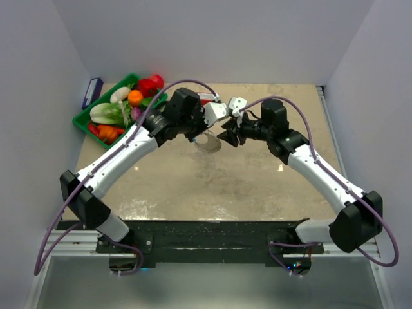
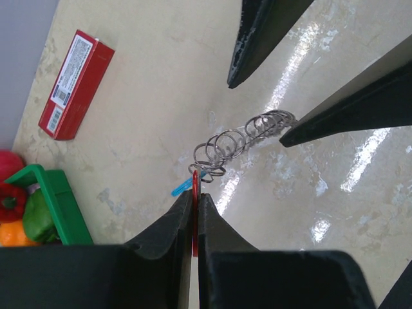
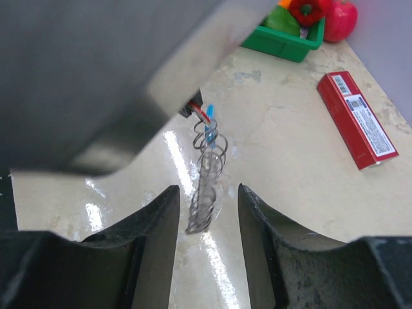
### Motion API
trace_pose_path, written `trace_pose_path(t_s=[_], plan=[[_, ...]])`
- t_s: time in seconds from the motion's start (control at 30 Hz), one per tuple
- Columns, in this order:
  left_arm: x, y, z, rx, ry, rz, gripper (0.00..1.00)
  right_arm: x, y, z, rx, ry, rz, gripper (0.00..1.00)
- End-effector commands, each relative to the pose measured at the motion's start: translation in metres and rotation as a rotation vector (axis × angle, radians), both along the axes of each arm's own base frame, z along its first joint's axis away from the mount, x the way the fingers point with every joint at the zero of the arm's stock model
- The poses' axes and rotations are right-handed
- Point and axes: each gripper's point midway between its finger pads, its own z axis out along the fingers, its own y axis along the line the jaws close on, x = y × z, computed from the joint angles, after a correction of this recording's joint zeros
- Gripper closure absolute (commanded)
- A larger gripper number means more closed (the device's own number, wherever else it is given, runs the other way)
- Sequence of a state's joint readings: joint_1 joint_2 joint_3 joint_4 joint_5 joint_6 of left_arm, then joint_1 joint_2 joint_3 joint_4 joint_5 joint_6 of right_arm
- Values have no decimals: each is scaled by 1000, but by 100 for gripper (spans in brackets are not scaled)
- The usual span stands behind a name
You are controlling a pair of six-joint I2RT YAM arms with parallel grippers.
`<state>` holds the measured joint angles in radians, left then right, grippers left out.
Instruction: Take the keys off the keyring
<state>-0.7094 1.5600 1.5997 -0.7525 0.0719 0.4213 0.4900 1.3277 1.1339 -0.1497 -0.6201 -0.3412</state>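
My left gripper (image 2: 195, 192) is shut on a thin red key (image 2: 195, 183), held edge-on between its fingertips above the table. From it the keyring (image 2: 241, 138) stretches away as a string of small silvery wire loops, with its blue section (image 2: 182, 188) just beside the red key. My right gripper (image 3: 207, 206) is open, its fingers (image 3: 158, 222) on either side of the far end of the silvery loops (image 3: 206, 193), with a gap on both sides. In the top view the keyring (image 1: 207, 143) hangs between the two grippers at the table's middle back.
A long red box (image 2: 76, 84) lies flat on the table beyond the grippers, and it shows in the right wrist view as the red box (image 3: 357, 119). A green tray (image 1: 84, 122) of toy vegetables stands at the back left, with a dark blue box (image 1: 92, 92) beside it.
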Motion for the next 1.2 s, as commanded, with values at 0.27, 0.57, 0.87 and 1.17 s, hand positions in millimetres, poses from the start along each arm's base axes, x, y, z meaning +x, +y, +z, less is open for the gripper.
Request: trace_pose_path(t_s=[0.27, 0.57, 0.87, 1.17], plan=[[45, -5, 40, -59, -32, 259, 100, -28, 10, -14, -60, 11, 155, 55], [42, -30, 28, -207, 128, 327, 100, -10, 8, 8, -10, -67, 55, 54], [39, -55, 27, -386, 309, 376, 100, 10, 2, 20, 38, -101, -76, 52], [37, -73, 29, -481, 451, 370, 100, 18, -9, 8, 3, -129, -150, 52]])
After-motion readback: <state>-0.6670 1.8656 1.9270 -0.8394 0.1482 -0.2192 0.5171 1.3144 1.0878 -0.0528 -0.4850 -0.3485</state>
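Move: Some 10 cm to the left hand's right, level with it and about 1 cm higher, are the half-open right fingertips. The left fingers already hold the red piece of the keyring; the coils' middle lies about 5 cm to that hand's right, 1 cm back and 2 cm lower. From the right hand, the coils lie about 5 cm left, 1 cm back and 3 cm lower. The blue strip hangs some 4 cm straight below the left hand. Carrying the keyring by its red piece in the still-closed fingers, the left hand first goes forward about 4 cm, rising slightly, then sweeps right some 5 cm to the right fingertips while sinking, rolling roughly 40 degrees counter-clockwise about its own pointing line. The right hand drops down and back about 2 cm off the coils, then returns up and forward, fingers staying half open. ##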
